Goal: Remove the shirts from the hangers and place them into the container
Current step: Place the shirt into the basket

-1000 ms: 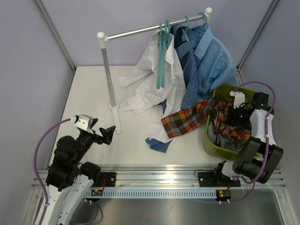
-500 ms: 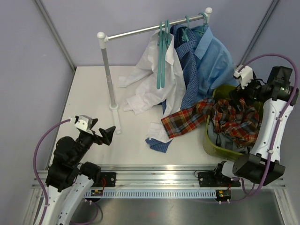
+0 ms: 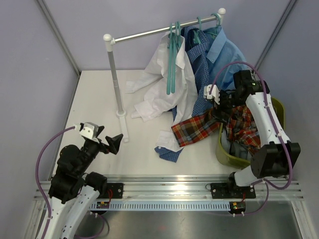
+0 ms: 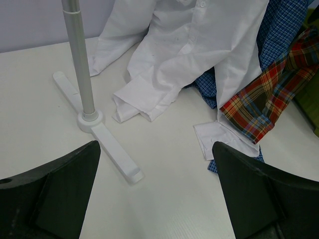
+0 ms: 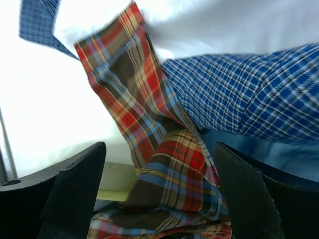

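Observation:
The red-orange plaid shirt (image 3: 199,127) lies half in the olive-green container (image 3: 227,155), one part draped over its left rim onto the table. My right gripper (image 3: 219,108) hovers open just above that draped part; in the right wrist view the plaid shirt (image 5: 169,164) fills the gap between its fingers, and nothing is held. The white shirt (image 3: 164,84), the dark blue check shirt (image 3: 202,74) and the light blue shirt (image 3: 230,64) hang on teal hangers (image 3: 172,64) from the rail. My left gripper (image 3: 112,142) stands open over bare table (image 4: 157,194).
The silver rail (image 3: 149,32) stands on a post (image 4: 79,64) with a white foot (image 4: 114,149) just ahead of the left gripper. White shirt sleeves (image 4: 149,94) and a blue check cuff (image 3: 168,153) trail on the table. Purple walls enclose the table.
The right arm has lifted out of the container and swung left to the plaid shirt at the rim, its jaws now open. The left arm has not moved.

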`<control>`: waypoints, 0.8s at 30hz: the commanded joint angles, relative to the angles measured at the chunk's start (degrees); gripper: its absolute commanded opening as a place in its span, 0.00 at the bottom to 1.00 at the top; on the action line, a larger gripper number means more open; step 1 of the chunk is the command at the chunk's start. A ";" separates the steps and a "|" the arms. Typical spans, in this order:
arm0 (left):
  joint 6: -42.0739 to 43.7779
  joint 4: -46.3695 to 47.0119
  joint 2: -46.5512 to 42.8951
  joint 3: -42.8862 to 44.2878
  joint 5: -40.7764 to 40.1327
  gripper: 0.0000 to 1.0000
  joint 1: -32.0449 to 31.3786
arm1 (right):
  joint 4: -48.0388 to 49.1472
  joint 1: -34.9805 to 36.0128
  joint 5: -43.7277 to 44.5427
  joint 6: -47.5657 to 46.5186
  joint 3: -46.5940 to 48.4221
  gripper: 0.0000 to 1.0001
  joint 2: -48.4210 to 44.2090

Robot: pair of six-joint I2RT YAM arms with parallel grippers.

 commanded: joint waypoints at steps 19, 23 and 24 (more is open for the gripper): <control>0.31 3.17 0.68 -0.44 1.40 0.99 0.10 | 11.19 9.76 16.01 4.70 -7.60 0.17 5.54; 0.31 3.26 0.33 -0.44 1.32 0.99 0.10 | 9.97 9.76 14.09 5.67 -6.90 0.00 1.85; 0.31 3.17 0.33 -0.44 1.32 0.99 0.10 | 9.35 9.76 13.21 6.02 -6.29 0.00 0.45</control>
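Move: Just below the right hand, about 8 cm down and barely 1 cm forward and left, is the fold of the plaid shirt draped over the basket's left rim; its tail lies on the table some 13 cm left, 6 cm back and 20 cm down. The basket's middle is about 18 cm right, 4 cm back and 14 cm down. The blue checked shirt hangs about 10 cm ahead, 6 cm left. From the left hand the fold is roughly 47 cm right, 8 cm ahead, 12 cm below. Sinking about 8 cm with open fingers to the shirt fold at the basket's left rim, the right hand first eases a little forward, then slightly back, while the wrist tips the fingers some 15 degrees steeper. At the bottom the fingers close fully, pinching the plaid cloth between their tips, and the hand just starts to rise. ##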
